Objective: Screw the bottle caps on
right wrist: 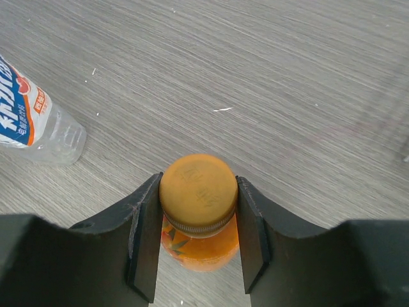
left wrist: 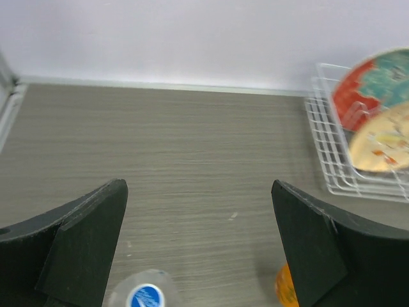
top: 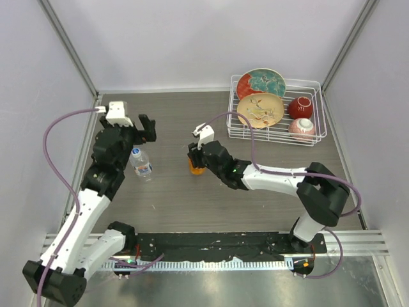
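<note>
The squat orange bottle (top: 195, 169) (right wrist: 199, 248) stands upright mid-table. Its amber cap (right wrist: 198, 192) sits on the neck, and my right gripper (right wrist: 198, 181) (top: 195, 158) is shut on that cap from both sides. The clear water bottle (top: 141, 163) (right wrist: 32, 121) stands upright to the left, with a white cap bearing a blue mark (left wrist: 146, 296) on top. My left gripper (left wrist: 198, 185) (top: 142, 130) hangs wide open just behind and above it, with nothing between its fingers. The orange bottle (left wrist: 285, 288) peeks out beside the left gripper's right finger.
A white wire rack (top: 276, 139) (left wrist: 326, 147) stands at the back right, holding two patterned plates (top: 261, 110) (left wrist: 377, 83) and two bowls, one red and one pale pink. Grey walls close off the back and both sides.
</note>
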Available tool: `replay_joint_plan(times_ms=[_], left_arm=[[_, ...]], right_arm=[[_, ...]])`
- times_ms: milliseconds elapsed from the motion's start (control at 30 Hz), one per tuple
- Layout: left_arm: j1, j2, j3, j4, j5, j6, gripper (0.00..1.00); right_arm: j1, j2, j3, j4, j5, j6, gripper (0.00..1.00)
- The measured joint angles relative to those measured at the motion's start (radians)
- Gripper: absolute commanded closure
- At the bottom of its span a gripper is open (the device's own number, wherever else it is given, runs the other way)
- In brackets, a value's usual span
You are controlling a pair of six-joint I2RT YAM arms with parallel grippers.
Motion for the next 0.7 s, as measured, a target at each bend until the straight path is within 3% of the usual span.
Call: replay_joint_plan(times_ms=[233, 367, 433, 667, 700], left_arm=[[0.265, 0.142, 0.144, -0.129, 0.036, -0.056, 0.0], [0.304, 0.164, 0.153, -0.159, 0.061, -0.052, 0.0], [0.316, 0.177, 0.155, -0.171, 0.08, -0.049, 0.0], [0.462, 0.222, 0.155, -0.179, 0.149, -0.008, 0.0], [0.476, 0.232, 0.155, -0.176, 0.157, 0.0, 0.0]], right_arm=[[0.025, 0.124, 0.008, 0.1, -0.021, 0.008, 0.99], [0.055, 0.15, 0.008, 0.152, -0.019, 0.006, 0.99], [0.067, 0.164, 0.008, 0.174, -0.011, 0.004, 0.94], [0.082, 0.177, -0.002, 0.203, 0.01, -0.003, 0.5], [0.082, 0.177, -0.002, 0.203, 0.013, -0.003, 0.39]])
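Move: The right hand already holds the orange bottle by its cap, the bottle's middle about 6 cm beneath the pinch. Its table spot lies roughly 5 cm to the left, 2 cm back and 16 cm below this hand; the clear bottle stands about 20 cm to the left, level fore and aft, its middle some 6 cm lower. From the empty left hand the orange bottle is about 16 cm to the right, level fore and aft and 25 cm below. Leftward and down, with a little drift back, the right hand brings the orange bottle about 5 cm towards the clear bottle and 4 cm lower, then stops with the cap still pinched. The left hand swings left some 13 cm, a little forward and down, away from the orange bottle, fingers wide open, tipping down and turning counter-clockwise. ##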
